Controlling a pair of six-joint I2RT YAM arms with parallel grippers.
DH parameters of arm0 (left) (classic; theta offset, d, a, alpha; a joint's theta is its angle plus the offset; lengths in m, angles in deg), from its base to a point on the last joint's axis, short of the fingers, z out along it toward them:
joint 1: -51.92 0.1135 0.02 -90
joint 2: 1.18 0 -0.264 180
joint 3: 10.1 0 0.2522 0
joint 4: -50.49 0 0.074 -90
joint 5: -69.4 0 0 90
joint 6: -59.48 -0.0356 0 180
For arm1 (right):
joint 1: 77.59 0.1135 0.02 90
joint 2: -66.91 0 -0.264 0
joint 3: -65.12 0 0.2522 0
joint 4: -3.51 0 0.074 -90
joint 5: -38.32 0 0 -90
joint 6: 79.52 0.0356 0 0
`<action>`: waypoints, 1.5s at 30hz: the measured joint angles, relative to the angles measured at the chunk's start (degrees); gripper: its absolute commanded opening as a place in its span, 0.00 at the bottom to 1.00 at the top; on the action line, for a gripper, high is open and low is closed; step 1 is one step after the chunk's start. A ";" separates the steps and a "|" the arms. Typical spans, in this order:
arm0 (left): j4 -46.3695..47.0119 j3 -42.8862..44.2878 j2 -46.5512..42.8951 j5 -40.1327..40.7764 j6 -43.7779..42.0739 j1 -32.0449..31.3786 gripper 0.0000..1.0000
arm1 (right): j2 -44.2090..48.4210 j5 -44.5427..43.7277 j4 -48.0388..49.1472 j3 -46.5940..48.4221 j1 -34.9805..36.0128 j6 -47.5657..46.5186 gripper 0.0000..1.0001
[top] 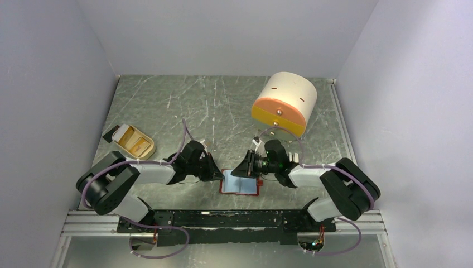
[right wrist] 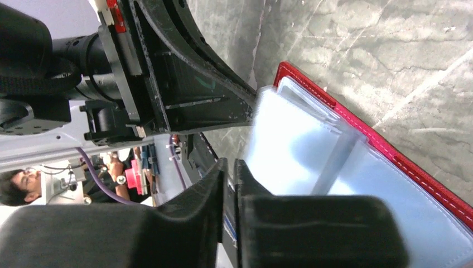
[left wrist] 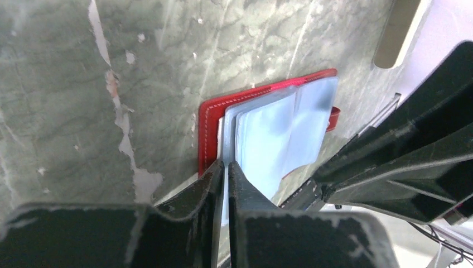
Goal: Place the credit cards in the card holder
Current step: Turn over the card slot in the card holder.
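The red card holder [top: 241, 184] lies open on the table between my two arms, its pale blue pockets facing up. My left gripper [top: 219, 175] [left wrist: 226, 163] is shut on the edge of one pale blue pocket sheet [left wrist: 262, 134] at the holder's left side. My right gripper [top: 246, 170] [right wrist: 230, 162] is at the holder's upper right, its jaws nearly together.
A beige oval tray [top: 119, 134] holding flat tan cards [top: 137, 143] stands at the left, with a dark flat piece [top: 109, 134] at its left end. Behind the right arm lies a big cream-and-orange cylinder [top: 284, 103]. Walls enclose the table on three sides.
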 measured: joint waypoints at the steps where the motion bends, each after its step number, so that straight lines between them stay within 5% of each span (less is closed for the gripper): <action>1: 0.07 -0.15 -0.39 -0.28 0.26 0.00 0.16 | 0.02 -0.09 -0.68 0.46 0.00 -0.46 0.28; 12: 1.49 -0.98 -7.96 -2.16 1.75 0.00 0.24 | 4.48 -10.95 -18.27 4.04 1.44 -8.63 0.47; 19: 1.01 -0.72 -7.34 -2.14 1.44 0.15 0.23 | 6.03 -18.05 -26.14 7.89 5.90 -10.40 0.47; 23: -4.66 1.57 -8.50 -1.11 -0.96 1.73 0.33 | 5.53 -21.29 -28.09 9.53 8.28 -10.47 0.48; 33: -29.46 16.59 -23.21 10.12 -13.73 14.16 0.41 | -1.44 -23.32 -28.11 12.98 11.39 -11.15 0.50; 45: -45.97 25.38 -24.46 16.06 -25.92 33.90 0.41 | 1.36 -24.04 -30.38 14.73 11.78 -15.34 0.51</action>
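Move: The left hand, fingertips at the card holder's left margin, next heads for the card tray, about 30 cm to its left and 13 cm farther out, level with it. A black square lies some 38 cm left and 16 cm ahead of that hand; the holder's middle is about 5 cm right and 1 cm back. The right hand hovers over the half-turned card slot, whose middle is 1 cm left, 1 cm back and 4 cm below; the holder's middle is 2 cm right, 2 cm back and 5 cm below. The left fingers come free of the holder's left margin, rising some 4 cm, pausing, then swinging left, up and forward towards the card tray, opening partway, to finish about 21 cm left, 15 cm higher and 12 cm out. The right hand, having just let the slot page go, eases right and down while opening to half and tipping its fingers some 25 degrees steeper, works back left as it dips over the page, then rises a little. ##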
